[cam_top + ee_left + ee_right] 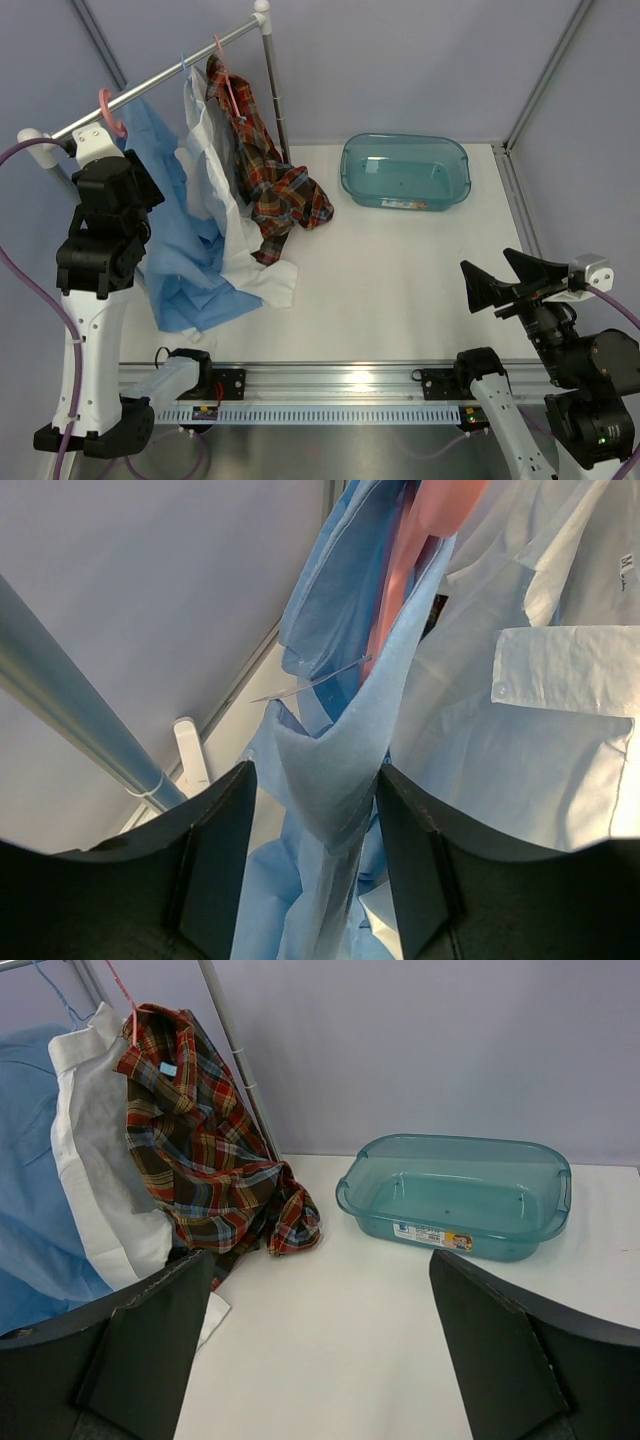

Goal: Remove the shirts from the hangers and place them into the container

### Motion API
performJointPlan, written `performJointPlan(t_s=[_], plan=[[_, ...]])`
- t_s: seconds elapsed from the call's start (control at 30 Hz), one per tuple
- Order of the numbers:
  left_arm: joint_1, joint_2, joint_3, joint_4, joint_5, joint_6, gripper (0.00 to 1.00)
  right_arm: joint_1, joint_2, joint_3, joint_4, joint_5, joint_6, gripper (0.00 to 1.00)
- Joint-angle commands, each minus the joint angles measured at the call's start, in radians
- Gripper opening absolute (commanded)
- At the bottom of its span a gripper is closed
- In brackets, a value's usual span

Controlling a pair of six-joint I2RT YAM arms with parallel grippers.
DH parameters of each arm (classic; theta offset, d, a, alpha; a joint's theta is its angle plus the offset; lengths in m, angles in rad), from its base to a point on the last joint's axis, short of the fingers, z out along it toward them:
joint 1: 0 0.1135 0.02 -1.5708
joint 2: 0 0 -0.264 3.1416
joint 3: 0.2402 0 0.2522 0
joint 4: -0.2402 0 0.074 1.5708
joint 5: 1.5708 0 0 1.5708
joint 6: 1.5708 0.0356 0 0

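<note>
Three shirts hang on hangers from the rail. The light blue shirt (185, 260) is on a pink hanger (108, 110), the white shirt (225, 200) on a light blue hanger (184, 68), and the plaid shirt (275, 185) on another pink hanger (225, 70). All three trail onto the table. In the left wrist view, my left gripper (315, 772) straddles a fold of the light blue shirt (340, 770). Its right finger touches the cloth and a gap shows on the left. The teal container (404, 137) sits empty at the back right. My right gripper (490, 265) hovers wide open over the table, holding nothing.
The silver rail (170, 75) runs from back left to an upright post (272, 90) beside the plaid shirt. The grey enclosure walls close in the back and sides. White tabletop (400, 290) lies between the shirts, the container and the right arm.
</note>
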State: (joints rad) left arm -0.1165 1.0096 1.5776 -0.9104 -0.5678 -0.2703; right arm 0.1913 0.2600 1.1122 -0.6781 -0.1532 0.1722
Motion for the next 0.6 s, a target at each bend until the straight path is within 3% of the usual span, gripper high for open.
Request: performJointPlan(t_s=[0.0,0.13,0.33,0.57], plan=[[-0.003,0.009,0.033,0.039,0.017,-0.007,0.54,0.01,-0.008,-0.006,0.011,-0.031,-0.003,1.0],[-0.003,0.02,0.025,0.039,0.008,-0.007,0.51,0.01,-0.013,-0.006,0.006,-0.031,-0.005,0.99],[-0.003,0.029,0.033,0.039,0.029,-0.02,0.35,0.01,-0.018,-0.008,0.006,-0.039,-0.007,0.99],[-0.003,0.017,0.065,0.038,0.065,-0.02,0.0,0.01,-0.021,-0.012,0.006,-0.04,-0.01,0.99]])
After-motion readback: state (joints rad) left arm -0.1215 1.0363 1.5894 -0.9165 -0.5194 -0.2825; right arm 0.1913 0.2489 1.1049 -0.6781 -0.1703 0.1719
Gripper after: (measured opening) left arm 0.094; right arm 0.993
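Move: The blue shirt's upper front edge already hangs between the left hand's half-open fingers, about 2 cm ahead of their middle, 1 cm to its right and level with it. Its pink hanger's hook is roughly 10 cm ahead, 2 cm left and 10 cm higher; the white shirt hangs some 10 cm ahead, 13 cm right and 6 cm lower. From the right hand, the blue edge lies about 15 cm ahead and 55 cm left, roughly level. The blue shirt's edge just below the pink hanger is pinched as the left fingers close around it from half open to nearly shut. The left hand hardly travels meanwhile, easing about 1 cm forward and 1 cm right into the cloth with a slight dip, its wrist keeping almost the same attitude. ##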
